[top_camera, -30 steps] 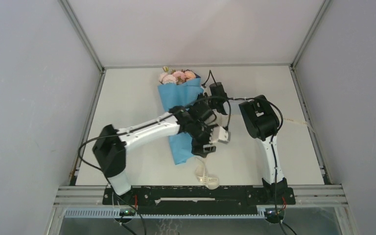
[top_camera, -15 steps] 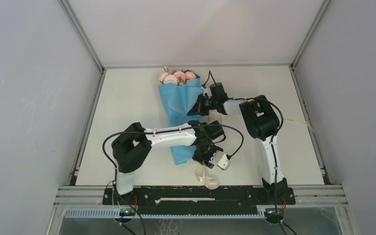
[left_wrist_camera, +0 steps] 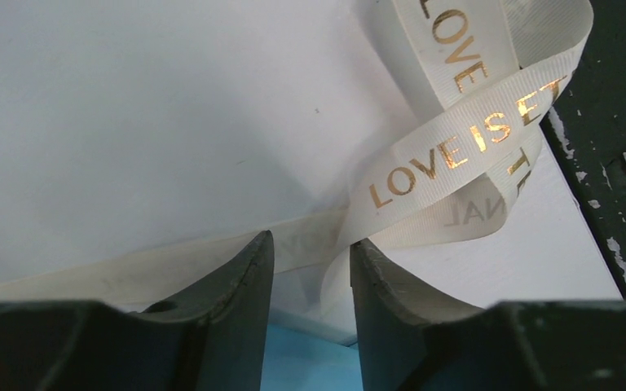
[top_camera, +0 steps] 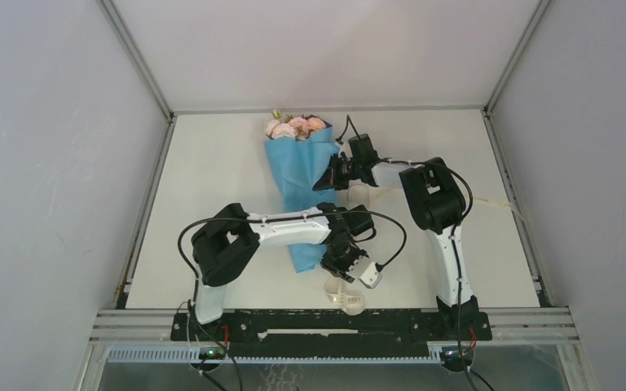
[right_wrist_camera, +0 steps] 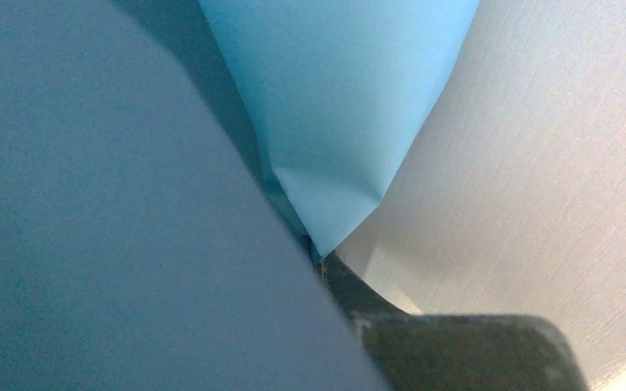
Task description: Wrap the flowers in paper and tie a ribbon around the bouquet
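Note:
The bouquet [top_camera: 300,175] lies on the table as a light-blue paper cone, with the pink flowers [top_camera: 295,127] at its far, wide end. My right gripper [top_camera: 327,177] is at the cone's right edge, shut on a fold of the paper [right_wrist_camera: 342,98], which runs into the closed tips [right_wrist_camera: 322,257]. The cream ribbon [top_camera: 344,295] lies looped near the table's front edge, below the cone's tip. My left gripper [top_camera: 337,269] is down over it. Its jaws stand apart with a strand of the ribbon [left_wrist_camera: 448,155] passing between them [left_wrist_camera: 310,244]; blue paper [left_wrist_camera: 310,366] shows beneath.
A black rail [top_camera: 334,322] runs along the near table edge, right beside the ribbon loop [left_wrist_camera: 619,163]. The ribbon's other end lies at the table's right side. Grey walls enclose the table on the left, right and back.
My left arm has drawn back from the bouquet's middle toward the front edge, down onto the ribbon, and its jaws have narrowed. The right gripper stays at the paper's edge.

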Motion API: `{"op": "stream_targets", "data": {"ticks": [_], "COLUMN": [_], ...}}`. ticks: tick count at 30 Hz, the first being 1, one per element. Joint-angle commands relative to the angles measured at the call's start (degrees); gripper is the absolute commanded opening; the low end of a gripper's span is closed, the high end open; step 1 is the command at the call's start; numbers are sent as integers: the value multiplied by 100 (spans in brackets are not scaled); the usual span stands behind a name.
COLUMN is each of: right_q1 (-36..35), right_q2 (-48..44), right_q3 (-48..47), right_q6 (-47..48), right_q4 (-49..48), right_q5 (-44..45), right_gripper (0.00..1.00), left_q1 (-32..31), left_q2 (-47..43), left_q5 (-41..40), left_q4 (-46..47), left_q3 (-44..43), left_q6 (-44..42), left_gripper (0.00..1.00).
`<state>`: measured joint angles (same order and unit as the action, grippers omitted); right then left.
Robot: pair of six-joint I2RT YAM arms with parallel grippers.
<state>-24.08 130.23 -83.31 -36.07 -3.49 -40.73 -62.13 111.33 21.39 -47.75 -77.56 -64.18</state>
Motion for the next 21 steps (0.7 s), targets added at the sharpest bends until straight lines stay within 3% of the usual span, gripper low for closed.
{"op": "stream_targets", "data": {"ticks": [1,3,5,6,10,13,16,21], "right_q1": [38,39,42,42,139,266,352,461], "right_q2": [19,20,-4,-28,-154,-237,-285,-345], "right_q3": [-258,-282,-281,-281,-296,-327,-452,-623], "right_q6": [253,254,235,202,-25,-204,-212,-116], "right_q4": [87,136,164,168,200,290,592,931], "right_q5": [240,247,229,171,13,-38,-73,-68], "right_gripper": [0,0,0,0,0,0,0,0], "left_q1": [7,28,49,64,229,485,634,1613], "left_q2": [67,88,61,16,-504,-1293,-1623,-2114], "left_q5": [335,415,423,384,295,578,310,-232], "left_q4": [-170,-164,-80,-15,-317,-728,-1364,-1794], "left_q3": [47,56,90,127,190,637,978,2014], "left_q6": [-196,-178,-49,131,919,986,1126,1032], "left_gripper": [39,29,3,0,0,0,0,0]}}
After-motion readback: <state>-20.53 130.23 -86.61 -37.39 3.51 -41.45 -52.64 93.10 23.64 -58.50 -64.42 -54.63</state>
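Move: The ribbon strand the left hand goes for already stands between its open fingers, right at the hand point. From there the ribbon's loose loop lies about 6 cm back and 3 cm right, and the paper's lower end some 5 cm ahead and 5 cm left. The right hand already pinches the paper's edge, with the flower heads roughly 19 cm ahead and 6 cm left; the strand is about 27 cm back and 4 cm right of it. Left fingers pinch the ribbon, sweep about 11 cm left and 4 up; right, still pinching paper, eases rightward. ##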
